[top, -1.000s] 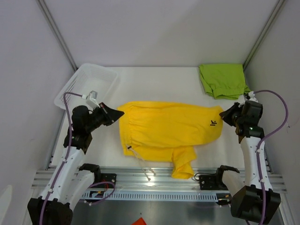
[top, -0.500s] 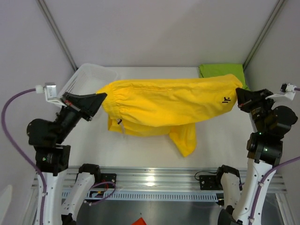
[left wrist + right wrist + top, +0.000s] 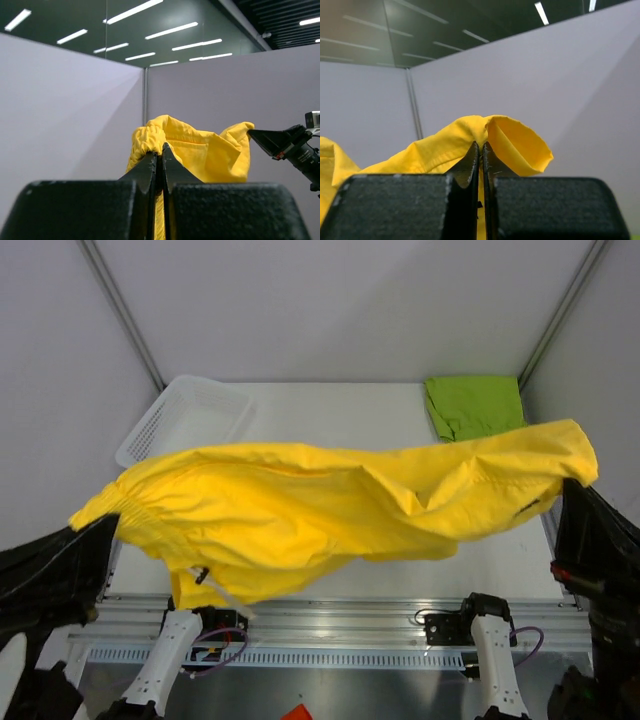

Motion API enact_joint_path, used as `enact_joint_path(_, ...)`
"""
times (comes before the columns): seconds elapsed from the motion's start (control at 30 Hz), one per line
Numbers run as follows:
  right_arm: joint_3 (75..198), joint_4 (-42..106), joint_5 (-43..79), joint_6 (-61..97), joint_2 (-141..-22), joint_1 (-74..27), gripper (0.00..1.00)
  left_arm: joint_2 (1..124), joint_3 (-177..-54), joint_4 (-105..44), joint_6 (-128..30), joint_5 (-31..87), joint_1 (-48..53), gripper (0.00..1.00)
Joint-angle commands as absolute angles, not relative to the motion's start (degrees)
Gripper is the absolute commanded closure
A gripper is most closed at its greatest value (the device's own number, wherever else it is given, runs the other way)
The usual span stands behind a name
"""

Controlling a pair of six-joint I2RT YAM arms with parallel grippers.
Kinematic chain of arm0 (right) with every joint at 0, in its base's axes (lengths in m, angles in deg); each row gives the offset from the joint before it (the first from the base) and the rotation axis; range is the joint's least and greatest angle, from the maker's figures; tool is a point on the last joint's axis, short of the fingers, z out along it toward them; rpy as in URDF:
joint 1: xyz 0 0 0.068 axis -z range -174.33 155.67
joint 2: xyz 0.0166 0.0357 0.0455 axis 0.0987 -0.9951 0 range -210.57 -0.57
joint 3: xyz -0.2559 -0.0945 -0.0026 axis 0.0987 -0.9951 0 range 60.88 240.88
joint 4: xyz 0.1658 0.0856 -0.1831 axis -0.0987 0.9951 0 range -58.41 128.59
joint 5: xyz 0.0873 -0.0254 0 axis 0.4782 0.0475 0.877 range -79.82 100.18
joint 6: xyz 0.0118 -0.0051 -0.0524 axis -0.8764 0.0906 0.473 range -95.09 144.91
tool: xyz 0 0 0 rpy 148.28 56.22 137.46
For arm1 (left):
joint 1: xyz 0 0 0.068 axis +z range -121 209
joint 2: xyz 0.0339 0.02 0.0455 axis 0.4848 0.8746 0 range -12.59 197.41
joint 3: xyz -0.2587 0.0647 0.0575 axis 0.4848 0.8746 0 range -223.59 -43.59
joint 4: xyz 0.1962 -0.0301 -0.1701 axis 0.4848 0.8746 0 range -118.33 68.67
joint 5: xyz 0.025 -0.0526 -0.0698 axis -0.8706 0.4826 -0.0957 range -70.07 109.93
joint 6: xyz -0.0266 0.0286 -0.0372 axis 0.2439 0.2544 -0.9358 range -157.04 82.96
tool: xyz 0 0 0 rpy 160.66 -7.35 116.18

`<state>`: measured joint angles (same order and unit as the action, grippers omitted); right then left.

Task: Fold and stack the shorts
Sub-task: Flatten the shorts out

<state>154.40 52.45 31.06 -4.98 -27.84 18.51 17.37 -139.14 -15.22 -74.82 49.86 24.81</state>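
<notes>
The yellow shorts (image 3: 320, 505) hang stretched in the air high above the table, close to the top camera. My left gripper (image 3: 105, 525) is shut on their gathered waistband (image 3: 150, 137) at the left end. My right gripper (image 3: 572, 485) is shut on the hem of the yellow shorts (image 3: 510, 140) at the right end. Both wrist views look up at the walls and ceiling. A white drawstring (image 3: 225, 595) dangles under the yellow shorts. The lime green shorts (image 3: 475, 405) lie folded at the table's back right corner.
A white mesh basket (image 3: 185, 415) stands at the back left of the table (image 3: 330, 410). The arm bases (image 3: 480, 625) sit on the metal rail at the near edge. Grey walls enclose the table on three sides.
Both arms have risen steeply, lifting the yellow shorts off the table and spreading them wide toward the camera. The green shorts and the basket have not moved.
</notes>
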Motion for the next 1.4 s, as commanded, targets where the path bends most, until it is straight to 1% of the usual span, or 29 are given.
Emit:
enact_joint_path(0.0,160.3,59.7,24.7,-2.3,-29.0,14.6,1.00,19.5,-146.7,-8.0,-72.1,48.3,25.5,1.00)
enact_joint_path(0.03,163.9,61.0,24.3,-1.9,-29.8,12.7,1.00,19.8,-148.9,-7.2,-72.0,48.4,25.4,1.00)
enact_joint_path(0.1,166.2,65.0,23.6,-1.9,-30.7,11.4,1.00,19.8,-149.0,-5.3,-72.4,47.5,25.5,1.00)
enact_joint_path(0.2,167.0,71.3,21.0,-1.6,-32.6,9.9,1.00,19.2,-144.5,-4.0,-73.0,45.8,25.1,1.00)
enact_joint_path(0.23,166.5,73.1,19.9,-1.5,-33.6,9.5,1.00,19.0,-139.4,-4.1,-73.2,45.5,25.0,1.00)
enact_joint_path(0.3,161.6,76.1,17.0,-2.2,-34.0,8.0,1.00,17.4,-135.4,-4.5,-73.9,44.2,24.9,1.00)
enact_joint_path(0.33,158.7,76.4,16.2,-2.9,-33.6,7.3,1.00,16.7,-130.6,-4.5,-74.2,43.6,24.9,1.00)
enact_joint_path(0.37,152.2,76.3,15.5,-4.2,-32.4,6.7,1.00,16.0,-125.6,-4.6,-74.7,43.2,24.9,1.00)
enact_joint_path(0.43,145.8,76.5,13.4,-5.6,-31.3,5.8,1.00,13.4,-116.3,-6.1,-76.4,42.6,24.9,1.00)
enact_joint_path(0.47,142.6,75.9,13.0,-6.3,-30.0,5.8,1.00,12.4,-106.0,-7.0,-77.7,42.4,25.0,1.00)
enact_joint_path(0.5,136.3,75.7,12.5,-6.5,-29.6,4.3,1.00,11.2,-102.3,-9.7,-78.1,42.3,24.9,1.00)
enact_joint_path(0.53,132.9,75.0,12.5,-6.7,-29.2,4.3,1.00,9.0,-98.6,-11.3,-78.7,41.2,25.0,1.00)
enact_joint_path(0.57,129.6,72.8,12.9,-6.9,-29.1,4.3,1.00,8.1,-95.6,-12.8,-79.8,40.6,25.0,1.00)
enact_joint_path(0.6,122.7,71.6,14.0,-7.7,-28.8,4.3,1.00,7.3,-85.7,-16.0,-80.5,39.9,25.0,1.00)
enact_joint_path(0.67,115.7,65.0,15.8,-8.7,-28.6,4.3,1.00,5.4,-77.0,-20.3,-82.1,39.2,25.0,1.00)
enact_joint_path(0.73,106.1,59.7,16.4,-10.9,-28.8,4.3,1.00,4.2,-68.0,-26.1,-82.7,36.5,25.0,1.00)
enact_joint_path(0.77,103.4,53.5,16.3,-11.5,-29.3,4.4,1.00,4.2,-66.1,-30.5,-83.0,35.2,25.0,1.00)
enact_joint_path(0.83,97.9,45.2,15.5,-12.6,-33.2,4.4,1.00,5.8,-59.8,-34.6,-83.0,32.2,24.9,1.00)
enact_joint_path(0.87,96.8,42.2,15.1,-12.8,-35.4,4.5,1.00,6.9,-58.4,-40.1,-83.5,30.0,24.9,1.00)
enact_joint_path(0.9,95.1,39.2,15.2,-12.6,-40.9,4.5,1.00,8.9,-55.4,-42.8,-83.9,29.2,25.0,1.00)
enact_joint_path(0.93,94.8,34.1,15.4,-12.5,-44.3,4.5,1.00,13.9,-54.7,-45.8,-84.0,28.5,24.9,1.00)
enact_joint_path(0.97,94.8,32.0,15.6,-12.4,-47.7,4.5,1.00,17.1,-53.9,-52.9,-84.0,28.6,24.9,1.00)
enact_joint_path(1.03,94.9,24.2,17.3,-12.4,-56.9,4.7,1.00,23.8,-53.6,-58.4,-83.1,28.5,24.9,1.00)
enact_joint_path(1.07,95.2,22.2,17.5,-12.6,-59.5,4.8,1.00,30.2,-54.0,-62.9,-82.7,28.8,24.9,1.00)
enact_joint_path(1.13,95.9,17.8,17.7,-13.1,-65.5,4.8,1.00,35.9,-56.0,-66.6,-81.4,28.9,24.9,1.00)
enact_joint_path(1.17,97.0,16.5,18.3,-13.1,-67.3,4.8,1.00,40.7,-57.3,-69.5,-81.3,28.9,24.9,1.00)
enact_joint_path(1.27,101.0,14.3,17.7,-12.4,-73.3,4.7,1.00,46.3,-59.9,-75.1,-79.9,29.1,25.0,1.00)
enact_joint_path(1.33,103.7,14.4,17.0,-12.0,-76.5,4.8,1.00,51.3,-61.6,-76.2,-79.1,28.1,25.0,1.00)
enact_joint_path(1.37,105.0,14.1,16.7,-11.7,-79.6,4.9,1.00,53.1,-65.4,-74.7,-78.5,27.9,25.0,0.99)
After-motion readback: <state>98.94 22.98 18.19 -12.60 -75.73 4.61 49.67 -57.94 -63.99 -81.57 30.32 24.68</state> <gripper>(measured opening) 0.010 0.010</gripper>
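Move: The left hand holds up one top corner of the yellow shorts; the bare table where that corner goes lies about 36 cm ahead, 2 cm to the left and roughly 58 below. The white basket is some 44 ahead and 16 left of this hand, at table height. The right hand's corner goes about 36 cm ahead, 2 to the right and 56 below; the green shorts lie around 46 ahead and 10 right of that hand, also on the table. Keeping the yellow shorts pinched at both top corners, the two hands finish their upswing, drawing back about 6 cm and barely rising, then fling the cloth down and forward together, ending some 50 cm lower and 35 cm farther out over the table, short of the basket and the green shorts. Both wrists tip down by about 70 degrees through the swing, the left also turning some 15 degrees counter-clockwise, and the descent slows over the last stretch as the hands go on mostly forward, drawing the waist edge out along the table with fingers shut. ##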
